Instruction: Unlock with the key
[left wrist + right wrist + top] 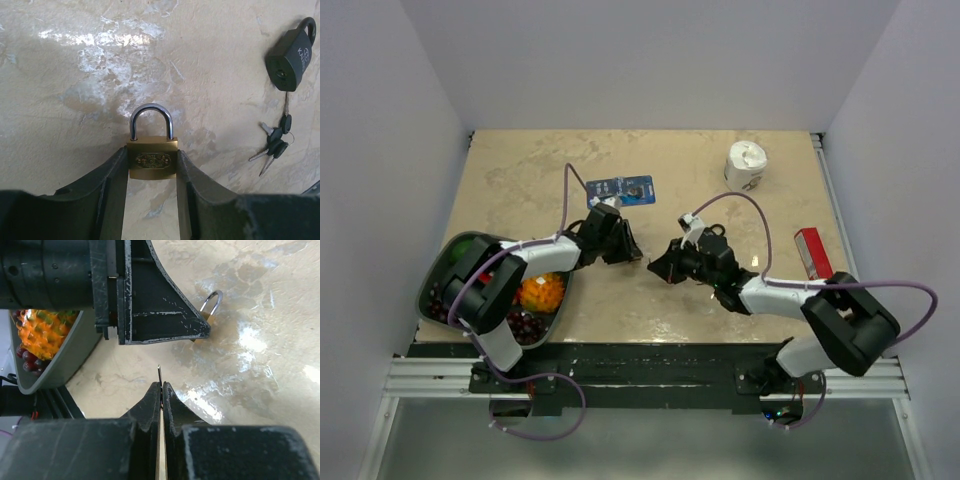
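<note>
My left gripper [152, 156] is shut on the sides of a small brass padlock [152, 161], whose silver shackle [151, 119] points away over the tabletop. To its right lies a black padlock [290, 57], and below that a bunch of keys with black heads, flat on the table and untouched. My right gripper [161, 385] is shut on the key, a thin silver blade [159, 372] seen edge-on, its tip pointing toward the left gripper's finger [165, 315] and the brass padlock [211, 314] behind it. From above, the left gripper [630, 248] and right gripper [665, 265] face each other mid-table.
A grey bowl [435, 290] with an orange fruit [542, 292] and dark grapes sits at the near left. A blue card [620, 190] lies behind the grippers. A white roll [748, 165] stands at the back right, a red box [812, 252] by the right edge.
</note>
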Motion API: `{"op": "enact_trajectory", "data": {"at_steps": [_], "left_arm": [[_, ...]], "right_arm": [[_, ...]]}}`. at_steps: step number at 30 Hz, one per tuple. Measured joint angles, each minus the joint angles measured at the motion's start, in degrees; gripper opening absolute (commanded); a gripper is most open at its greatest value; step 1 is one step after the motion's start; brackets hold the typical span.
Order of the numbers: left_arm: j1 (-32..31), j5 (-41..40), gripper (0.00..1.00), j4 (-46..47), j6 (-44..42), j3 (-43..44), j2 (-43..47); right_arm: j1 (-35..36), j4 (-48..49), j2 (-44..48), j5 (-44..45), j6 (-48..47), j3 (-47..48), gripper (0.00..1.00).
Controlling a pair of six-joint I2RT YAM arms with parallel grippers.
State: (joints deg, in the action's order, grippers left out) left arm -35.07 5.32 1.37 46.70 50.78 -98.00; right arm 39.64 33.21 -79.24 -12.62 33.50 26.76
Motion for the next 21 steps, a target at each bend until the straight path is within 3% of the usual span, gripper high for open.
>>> {"op": "enact_trajectory", "data": {"at_steps": [10, 21], "left_arm": [[0.2, -0.7, 0.0, 3.8, 2.3, -2.9, 0.1], [1.1, 0.6, 0.0, 7.6, 4.9, -5.1, 0.1]], "right_arm": [[0.1, 7.2, -14.3, -2.1, 4.4, 3.8, 0.0], [0.1, 12.7, -22.7, -3.6, 6.2, 4.5, 0.0]]}}
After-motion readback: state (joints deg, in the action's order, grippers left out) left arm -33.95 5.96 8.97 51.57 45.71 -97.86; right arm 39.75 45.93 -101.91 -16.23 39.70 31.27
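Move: The brass padlock, still pinched in the left fingers, is about 6 cm ahead of the right hand, 4 cm to its left and some 6 cm lower. On the table, roughly 10 cm below the right hand, the black padlock is 14 cm ahead and 12 cm to the right; the loose keys are 3 cm ahead and 13 cm right. From the left hand, the key is around 5 cm back, 3 cm left and 6 cm up. The brass padlock stays in the left fingers, easing down barely 1 cm, while the right hand brings the key down towards it. The right hand sinks about 7 cm while moving 3 cm left, drifts slightly forward early on, and tips its shut fingers some 10 degrees further down, slowing towards the end. ##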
